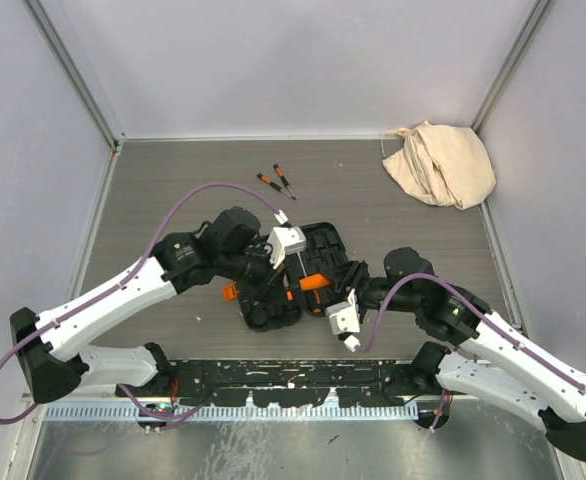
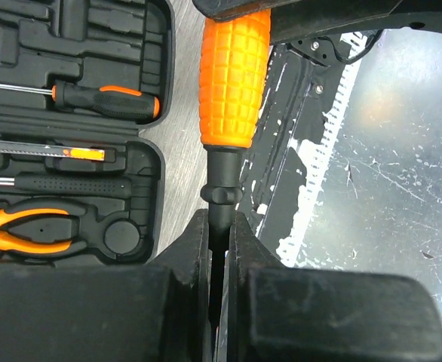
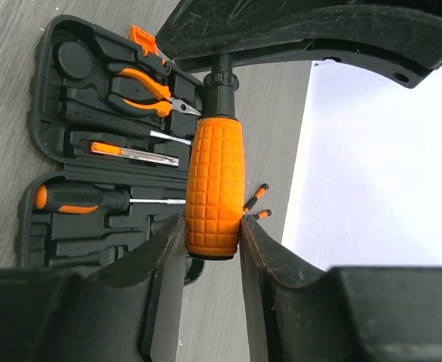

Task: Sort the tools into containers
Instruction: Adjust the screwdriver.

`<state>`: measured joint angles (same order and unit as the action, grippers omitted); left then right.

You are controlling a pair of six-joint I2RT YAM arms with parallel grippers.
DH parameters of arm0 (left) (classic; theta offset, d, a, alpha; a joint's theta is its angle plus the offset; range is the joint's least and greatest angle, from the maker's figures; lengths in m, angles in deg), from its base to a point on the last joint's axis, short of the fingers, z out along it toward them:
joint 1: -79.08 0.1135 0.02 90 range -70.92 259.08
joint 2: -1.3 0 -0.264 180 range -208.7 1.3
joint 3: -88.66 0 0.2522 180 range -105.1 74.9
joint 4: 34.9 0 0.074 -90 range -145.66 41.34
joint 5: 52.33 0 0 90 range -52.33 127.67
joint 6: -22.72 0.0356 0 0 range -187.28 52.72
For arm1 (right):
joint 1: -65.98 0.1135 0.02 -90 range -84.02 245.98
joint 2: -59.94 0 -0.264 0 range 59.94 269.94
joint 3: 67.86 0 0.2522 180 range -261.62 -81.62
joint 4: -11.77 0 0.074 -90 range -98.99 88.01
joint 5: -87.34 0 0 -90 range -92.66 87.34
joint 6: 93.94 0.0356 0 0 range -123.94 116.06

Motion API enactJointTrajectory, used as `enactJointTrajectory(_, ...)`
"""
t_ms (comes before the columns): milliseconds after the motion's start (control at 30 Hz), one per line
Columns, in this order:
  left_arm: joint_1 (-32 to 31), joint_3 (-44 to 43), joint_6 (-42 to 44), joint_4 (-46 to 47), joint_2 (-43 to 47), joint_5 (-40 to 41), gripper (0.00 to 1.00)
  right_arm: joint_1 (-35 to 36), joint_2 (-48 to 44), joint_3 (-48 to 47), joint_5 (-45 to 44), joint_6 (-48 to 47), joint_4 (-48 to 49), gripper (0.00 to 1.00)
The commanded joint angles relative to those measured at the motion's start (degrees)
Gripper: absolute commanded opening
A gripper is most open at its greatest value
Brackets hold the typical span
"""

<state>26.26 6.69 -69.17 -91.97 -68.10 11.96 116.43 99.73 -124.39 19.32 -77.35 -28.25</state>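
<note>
The black tool case [image 1: 318, 238] lies open at the table's middle, with pliers [image 2: 25, 230], a screwdriver [image 2: 104, 100] and a utility knife [image 2: 62, 151] in its slots. It also shows in the right wrist view [image 3: 78, 234]. An orange-handled driver [image 1: 313, 281] hangs over the case's near right side, held at both ends. My left gripper [image 2: 219, 222] is shut on its black shaft [image 2: 221, 177]. My right gripper [image 3: 212, 226] is shut on the butt end of its orange handle [image 3: 215, 181]. In the top view the left gripper [image 1: 291, 262] and right gripper [image 1: 335, 290] face each other.
Two small orange-and-black screwdrivers [image 1: 277, 181] lie on the table behind the case, also in the right wrist view [image 3: 257, 196]. A beige cloth bag [image 1: 440, 163] sits at the back right. A scuffed metal plate [image 1: 273, 450] and black rail run along the near edge.
</note>
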Motion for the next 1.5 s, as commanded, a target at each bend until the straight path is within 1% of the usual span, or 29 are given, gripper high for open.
enactJointTrajectory(0,-0.2,-1.1,-0.1,1.1,0.4,-0.7,0.00,0.0,-0.4,-3.0,0.9,0.0,2.3,0.08)
enactJointTrajectory(67,-0.2,-0.7,-0.1,1.3,0.9,-0.1,0.00,0.1,-0.5,-3.4,0.6,0.2,1.8,0.18)
enactJointTrajectory(100,-0.2,-0.4,-0.1,1.4,1.0,0.4,0.00,0.1,-0.8,-3.5,0.4,0.3,1.5,0.28)
enactJointTrajectory(167,-0.2,0.0,-0.1,1.4,1.4,1.8,0.00,0.0,-1.6,-3.3,-0.3,0.8,1.4,0.39)
enactJointTrajectory(200,-0.2,0.2,-0.2,1.5,1.7,2.7,0.00,0.1,-2.1,-3.1,-0.6,1.2,1.4,0.43)
enactJointTrajectory(333,-0.2,2.0,-1.9,3.9,3.7,6.4,0.00,0.0,-4.4,-1.7,-0.2,5.5,1.9,0.51)
enactJointTrajectory(433,-0.1,3.6,-3.4,6.3,5.3,7.6,0.00,0.1,-6.7,0.1,1.5,9.6,2.3,0.54)
enactJointTrajectory(500,-0.1,4.4,-4.5,7.5,5.9,9.2,0.00,0.1,-8.4,2.1,1.2,14.5,4.9,0.56)
enactJointTrajectory(567,-0.1,5.0,-6.1,9.0,6.2,11.2,0.00,0.1,-10.5,4.9,0.6,22.4,11.0,0.56)
enactJointTrajectory(600,-0.2,5.4,-7.2,9.9,6.3,12.3,0.00,0.1,-11.6,6.6,0.2,28.2,14.5,0.56)
enactJointTrajectory(667,-0.2,6.2,-9.9,12.0,6.4,16.0,0.00,0.1,-13.5,9.5,-1.5,41.6,22.9,0.61)
enactJointTrajectory(733,-0.1,7.0,-13.3,14.1,6.2,19.3,0.00,0.1,-15.2,12.9,-5.0,56.0,33.5,0.63)
enactJointTrajectory(767,-0.1,7.5,-14.4,15.3,6.1,20.1,0.00,0.1,-15.6,14.5,-6.7,60.8,37.3,0.63)
enactJointTrajectory(833,-0.1,8.3,-16.6,17.2,5.8,22.1,0.00,0.1,-15.7,16.5,-10.1,69.6,43.5,0.63)
enactJointTrajectory(900,-0.2,8.9,-18.4,18.8,5.7,23.7,0.00,0.1,-14.3,17.0,-16.4,80.4,47.9,0.63)
enactJointTrajectory(967,-0.2,9.1,-19.7,19.7,5.8,25.6,0.00,0.1,-11.7,15.5,-25.1,92.7,48.3,0.63)
enactJointTrajectory(1000,-0.2,9.4,-20.1,20.6,6.0,26.2,0.00,0.1,-10.2,14.4,-30.2,99.4,46.6,0.62)
enactJointTrajectory(1067,-0.2,9.8,-20.8,22.2,6.5,26.9,0.00,0.1,-6.9,11.6,-39.4,111.1,40.3,0.61)
enactJointTrajectory(1100,-0.2,10.1,-21.0,23.0,6.8,27.1,0.00,0.1,-5.2,10.2,-42.0,115.5,37.6,0.61)
enactJointTrajectory(1167,-0.2,10.4,-21.2,24.1,6.8,27.3,0.00,0.1,-2.1,8.7,-44.4,121.8,34.7,0.62)
enactJointTrajectory(1233,-0.2,10.2,-21.3,24.4,6.3,27.4,0.00,0.1,0.0,8.7,-46.5,129.1,34.3,0.62)
enactJointTrajectory(1400,-0.2,9.8,-21.3,25.2,4.9,26.9,0.00,0.1,4.9,12.3,-45.0,140.9,45.7,0.63)
enactJointTrajectory(1467,-0.2,9.7,-21.3,25.7,4.4,26.3,0.00,0.1,7.9,12.2,-43.8,144.4,47.2,0.64)
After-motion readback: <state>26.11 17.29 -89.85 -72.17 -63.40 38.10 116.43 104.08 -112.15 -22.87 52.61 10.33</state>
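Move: The left fingers are shut on the shank of the big orange-handled screwdriver; its handle lies about 5 cm to their right, 2 cm ahead and slightly higher. The right fingers hold the butt, with the handle's middle some 4 cm to their left and 2 cm back. Roughly 20 cm below, the case's plier half lies about 9 cm ahead and 5 cm left of the left hand; its other half is some 9 cm straight ahead of the right hand. Backing off a couple of centimetres and up, the right hand opens wider and lets go of the handle's butt, then swings about 9 cm forward, rolling well over 90 degrees until its open fingers point level, forward and left. The left hand keeps its pinch on the shank and carries the screwdriver some 7 cm forward, turning about 30 degrees counter-clockwise. ##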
